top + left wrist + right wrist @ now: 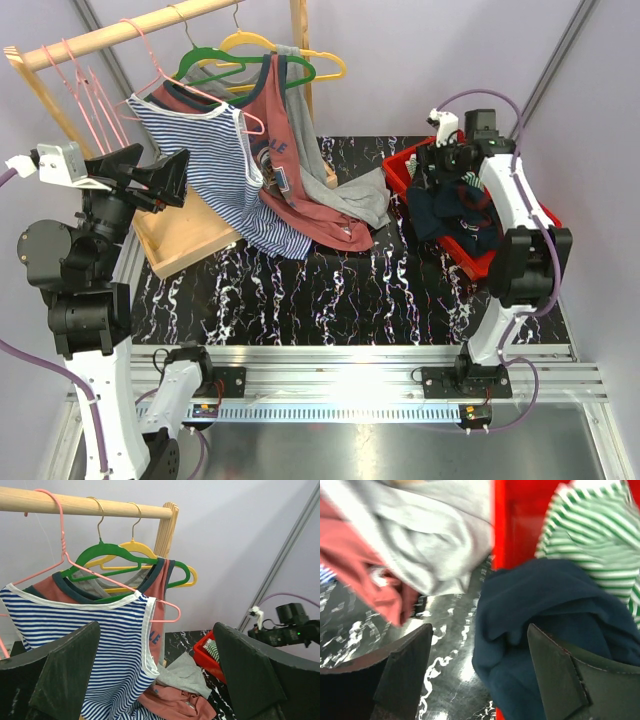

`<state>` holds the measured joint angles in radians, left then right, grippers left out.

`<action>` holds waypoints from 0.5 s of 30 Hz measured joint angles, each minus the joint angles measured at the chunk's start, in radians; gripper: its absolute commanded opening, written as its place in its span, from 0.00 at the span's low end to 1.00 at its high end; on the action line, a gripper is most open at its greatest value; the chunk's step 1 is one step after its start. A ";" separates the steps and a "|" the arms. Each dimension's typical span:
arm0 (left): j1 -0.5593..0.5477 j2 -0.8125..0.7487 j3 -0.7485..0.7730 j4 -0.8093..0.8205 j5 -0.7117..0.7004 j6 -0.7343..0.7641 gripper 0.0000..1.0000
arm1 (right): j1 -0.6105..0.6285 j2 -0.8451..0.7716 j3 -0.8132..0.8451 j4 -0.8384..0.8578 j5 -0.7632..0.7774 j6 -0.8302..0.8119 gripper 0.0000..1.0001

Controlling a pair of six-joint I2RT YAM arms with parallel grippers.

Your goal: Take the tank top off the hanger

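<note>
A blue-and-white striped tank top (215, 150) hangs on a pink hanger (160, 75) from the wooden rail (110, 30). My left gripper (172, 180) is open just left of it, level with its lower half and not touching. In the left wrist view the striped tank top (95, 645) fills the space between and beyond the open left gripper (156, 645), under the pink hanger (65, 555). My right gripper (440, 165) hovers open over the red bin (400, 165). In its wrist view the right gripper (479, 630) stands open above a navy garment (545, 610), holding nothing.
A salmon tank top (290, 140) on a green hanger (215, 58) and a grey garment (350, 195) on a yellow hanger (320, 60) hang behind and drape onto the black marbled table. A wooden base tray (185, 235) sits under the rack. A green-striped garment (590, 535) lies in the bin.
</note>
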<state>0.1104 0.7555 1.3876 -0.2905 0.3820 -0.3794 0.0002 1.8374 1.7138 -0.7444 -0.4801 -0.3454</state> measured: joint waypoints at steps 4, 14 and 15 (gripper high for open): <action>0.000 -0.003 0.000 0.000 0.000 -0.012 0.99 | 0.000 0.083 0.001 0.011 0.103 0.055 0.74; 0.000 -0.003 0.000 0.000 0.000 -0.022 0.99 | -0.004 0.154 0.001 0.050 0.264 0.105 0.00; 0.000 -0.003 0.000 0.000 0.000 -0.022 0.99 | -0.005 0.154 0.001 0.059 0.280 0.106 0.00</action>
<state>0.1104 0.7525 1.3876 -0.2905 0.3817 -0.4015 -0.0044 1.9911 1.7145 -0.6853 -0.1997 -0.2394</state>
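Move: Below the right hand lies the navy tank top in the red bin, its middle roughly 9 cm to the right, 3 cm back and 11 cm down. The green-striped tank top lies some 7 cm ahead, 6 cm to the right and 12 cm down; the grey tank top's hem lies about 13 cm left, 3 cm back and 17 cm down. From the left hand the navy tank top is some 50 cm right, 20 cm ahead and 45 cm down. Dropping about 7 cm, the right hand goes down onto the raised fold of the navy tank top near the bin's left side, drifting some 5 cm right and a little forward, while the wrist turns about 15 degrees clockwise. Low over the bin, the sinking stops and the fingers, wide open at first, close nearly shut, pinching the navy cloth. ##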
